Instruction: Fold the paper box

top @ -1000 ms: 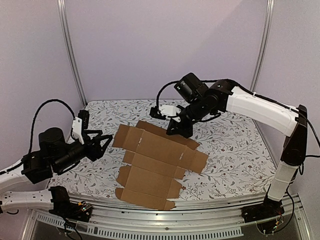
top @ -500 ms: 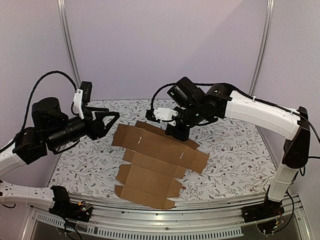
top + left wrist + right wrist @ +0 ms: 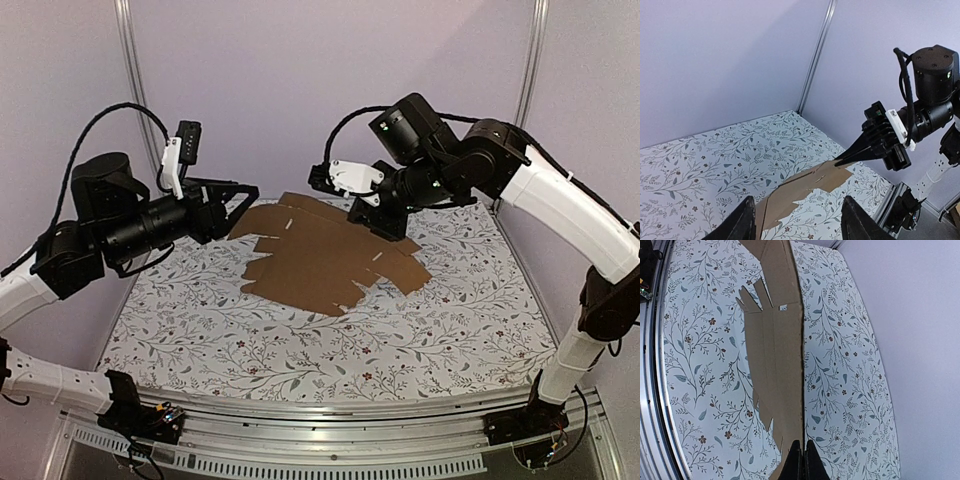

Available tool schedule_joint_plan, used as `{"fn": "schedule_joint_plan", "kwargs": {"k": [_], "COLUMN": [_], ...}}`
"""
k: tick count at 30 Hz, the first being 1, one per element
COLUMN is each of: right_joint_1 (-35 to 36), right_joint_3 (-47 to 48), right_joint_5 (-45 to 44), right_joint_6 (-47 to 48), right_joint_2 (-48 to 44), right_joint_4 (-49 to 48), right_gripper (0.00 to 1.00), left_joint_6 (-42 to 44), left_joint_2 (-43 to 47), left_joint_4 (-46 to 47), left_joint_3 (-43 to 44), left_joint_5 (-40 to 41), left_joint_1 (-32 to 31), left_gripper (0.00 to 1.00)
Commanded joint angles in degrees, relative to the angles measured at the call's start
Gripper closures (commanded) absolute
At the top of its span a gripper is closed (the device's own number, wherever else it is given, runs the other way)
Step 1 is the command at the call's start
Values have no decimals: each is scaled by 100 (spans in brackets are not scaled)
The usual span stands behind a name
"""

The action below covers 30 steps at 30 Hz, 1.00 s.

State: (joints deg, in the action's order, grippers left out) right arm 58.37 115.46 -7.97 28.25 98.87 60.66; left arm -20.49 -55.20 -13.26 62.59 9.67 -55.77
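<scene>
The paper box (image 3: 320, 265) is a flat brown die-cut sheet with flaps and notches, raised at a slant over the middle of the table. My right gripper (image 3: 374, 222) is shut on the sheet's far right edge; in the right wrist view the closed fingertips (image 3: 799, 460) pinch the cardboard (image 3: 777, 355) edge-on. My left gripper (image 3: 245, 203) hovers open just off the sheet's left corner, touching nothing. In the left wrist view the sheet (image 3: 805, 187) lies between and beyond my two spread fingers (image 3: 744, 226), and the right gripper (image 3: 855, 156) holds its far end.
A floral tablecloth (image 3: 300, 350) covers the table. Lilac walls close in the back and sides, with aluminium posts (image 3: 140, 110) at the back corners. A metal rail (image 3: 330, 440) with the arm bases runs along the near edge.
The right gripper has lifted the sheet off the table and carried it back and up. The left arm has risen and swung right, up to the sheet's left corner.
</scene>
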Motion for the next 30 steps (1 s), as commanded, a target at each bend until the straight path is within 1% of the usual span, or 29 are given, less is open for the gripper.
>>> {"fn": "schedule_joint_plan", "kwargs": {"k": [1,6,8,10,11,12,13,18,25,30], "right_joint_1": [188,360,435,477,514,531,543,589,630,704], "right_joint_3": [61,48,55,58,94,105,105,69,72,99], "right_joint_5": [141,57,-26,-85,-184,-221,-256,-396,-566,-714], "right_joint_6": [140,80,63,28,-24,-55,-88,-200,-285,-326], "right_joint_2": [-134,-192,-206,-218,-235,-243,-257,-327,-372,-366], "right_joint_4": [510,573,576,562,564,569,584,557,384,236], "right_gripper": [100,100,100,100,100,100,100,100,100,100], "left_joint_6": [29,-46,11,86,150,162,170,87,-163,-213], "left_joint_2": [-245,-560,-691,-808,-902,-945,-992,-1121,-1445,-1644], "left_joint_4": [311,446,412,262,35,-87,-202,-776,-1877,-2203], "left_joint_3": [480,795,917,1051,1185,1246,1294,1495,1961,2129], "left_joint_5": [-3,-107,-159,-208,-254,-278,-300,-397,-560,-736], "left_joint_1": [-60,-64,-63,-55,-41,-44,-32,-13,-13,-13], "left_gripper": [46,59,67,78,90,97,100,100,100,100]}}
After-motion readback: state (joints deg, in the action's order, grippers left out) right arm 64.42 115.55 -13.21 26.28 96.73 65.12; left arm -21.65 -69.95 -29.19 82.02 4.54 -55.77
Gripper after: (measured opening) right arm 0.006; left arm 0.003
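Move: The paper box hangs in the right hand's shut fingers by its upper edge, a pinch about 4 cm ahead of the left hand, 17 cm to its right and 6 cm below. Its left end flap is nearest the open left fingers: some 6 cm ahead, 2 cm right and 8 cm below them. The middle of the box lies roughly 2 cm back, 7 cm left and 8 cm below the right hand. Keeping its pinch on the box's upper edge, the right hand draws it back about 4 cm, then nearly holds. The left hand goes some 5 cm right towards that pinch, rising about 5 cm and sinking most of that again; its fingers close from over half open to shut, then tip down about 15 degrees. Whether they catch cardboard can't be seen. ##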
